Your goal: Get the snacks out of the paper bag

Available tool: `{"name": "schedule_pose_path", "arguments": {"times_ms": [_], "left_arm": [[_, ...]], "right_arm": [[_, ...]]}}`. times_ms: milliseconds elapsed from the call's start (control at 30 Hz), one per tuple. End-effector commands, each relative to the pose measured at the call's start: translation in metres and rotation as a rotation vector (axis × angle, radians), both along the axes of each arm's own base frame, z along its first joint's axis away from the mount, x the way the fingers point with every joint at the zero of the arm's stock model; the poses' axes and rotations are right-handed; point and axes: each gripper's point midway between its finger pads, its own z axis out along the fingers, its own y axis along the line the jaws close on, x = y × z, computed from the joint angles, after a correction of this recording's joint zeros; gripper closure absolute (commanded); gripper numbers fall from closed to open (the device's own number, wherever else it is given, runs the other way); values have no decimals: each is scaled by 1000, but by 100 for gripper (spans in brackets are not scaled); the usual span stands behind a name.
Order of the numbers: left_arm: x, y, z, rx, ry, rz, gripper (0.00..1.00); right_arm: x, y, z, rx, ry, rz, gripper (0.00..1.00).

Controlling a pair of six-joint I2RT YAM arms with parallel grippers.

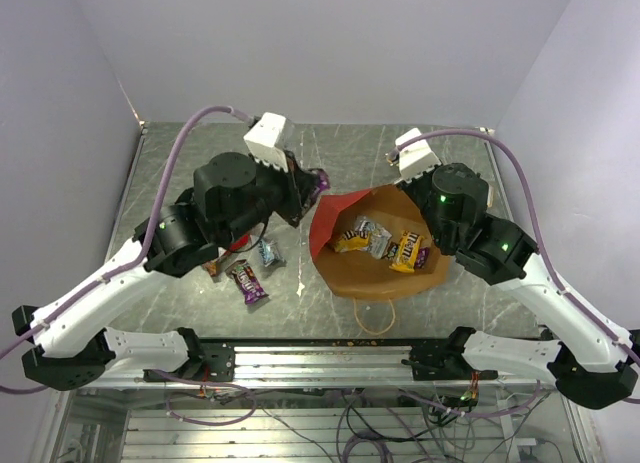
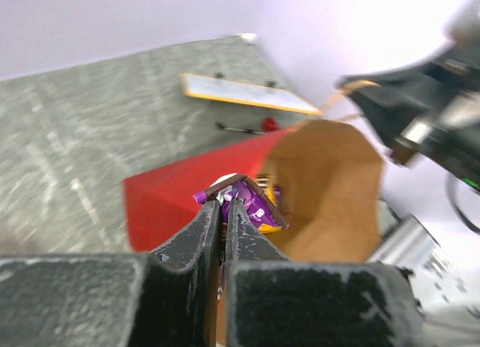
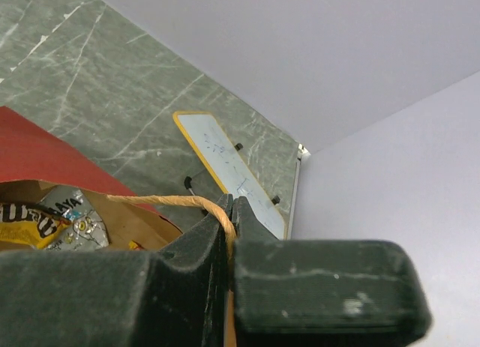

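Note:
The brown paper bag (image 1: 385, 273) stands upright, its mouth facing up and its red side panel (image 1: 325, 231) to the left. Inside it are a yellow packet (image 1: 350, 242), a silver one (image 1: 376, 239) and a yellow-orange one (image 1: 406, 251). My left gripper (image 2: 223, 202) is shut on a purple wrapper (image 2: 255, 202), held above the bag's red panel (image 2: 169, 201). My right gripper (image 3: 231, 205) is shut on the bag's thin loop handle (image 3: 169, 201) at the far rim. On the table left of the bag lie a purple packet (image 1: 247, 281) and a silver-blue packet (image 1: 268, 251).
A flat white board with a tan edge (image 3: 225, 166) lies near the back right corner. The bag's other loop handle (image 1: 375, 316) trails toward the front rail (image 1: 320, 358). Walls close in the table on the left, back and right.

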Motion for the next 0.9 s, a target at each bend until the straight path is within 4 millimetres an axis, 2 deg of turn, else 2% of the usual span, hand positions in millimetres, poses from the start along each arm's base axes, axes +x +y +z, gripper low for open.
{"name": "schedule_pose_path", "arguments": {"times_ms": [0,133,233,267,367,533,633,733,867], "left_arm": [[44,59,-47,124,179,378,93],[63,101,-98,141,363,586,93],[64,132,-138,116,515,720,93],[63,142,-157,105,581,763,93],[49,152,-198,59,722,830,93],[24,146,-260,-14,911,856,93],[15,159,-285,-43,963,969,93],[23,164,-299,-67,924,993,93],[30,174,-315,-42,954,1066,93]], "right_arm": [[1,-9,10,40,-24,-56,100],[-1,-11,4,33,-12,-59,100],[-2,-12,7,43,-15,-59,100],[-2,-11,6,45,-13,-56,100],[0,-8,2,39,-16,-43,100],[-1,-1,-9,44,32,-16,100],[-4,-4,-7,71,25,-19,100],[-7,-3,-2,98,18,0,100],[-9,-5,1,109,21,-7,100]]}}
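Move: Over the table left of the paper bag, the left hand already pinches a purple M&M's packet; the other M&M's packet on the table lies about 19 cm to its left, 2 cm ahead and some 42 cm below. The blue-white packet lies 5 cm right of that one and 7 cm farther out. The paper bag stands 13 cm right of the left hand, 6 cm ahead, 32 cm lower. From the right hand, the table M&M's packet is roughly 34 cm left, 6 cm back, 37 cm below. Swinging away from the bag, the left hand sinks about 32 cm and travels some 17 cm left, bulging about 7 cm forward before coming back, towards the M&M's packet on the table. The wrist turns counter-clockwise and tips down until the fingers point steeply down and forward, keeping their pinch on the purple packet; the right hand stays nearly still, still holding the bag's handle. ##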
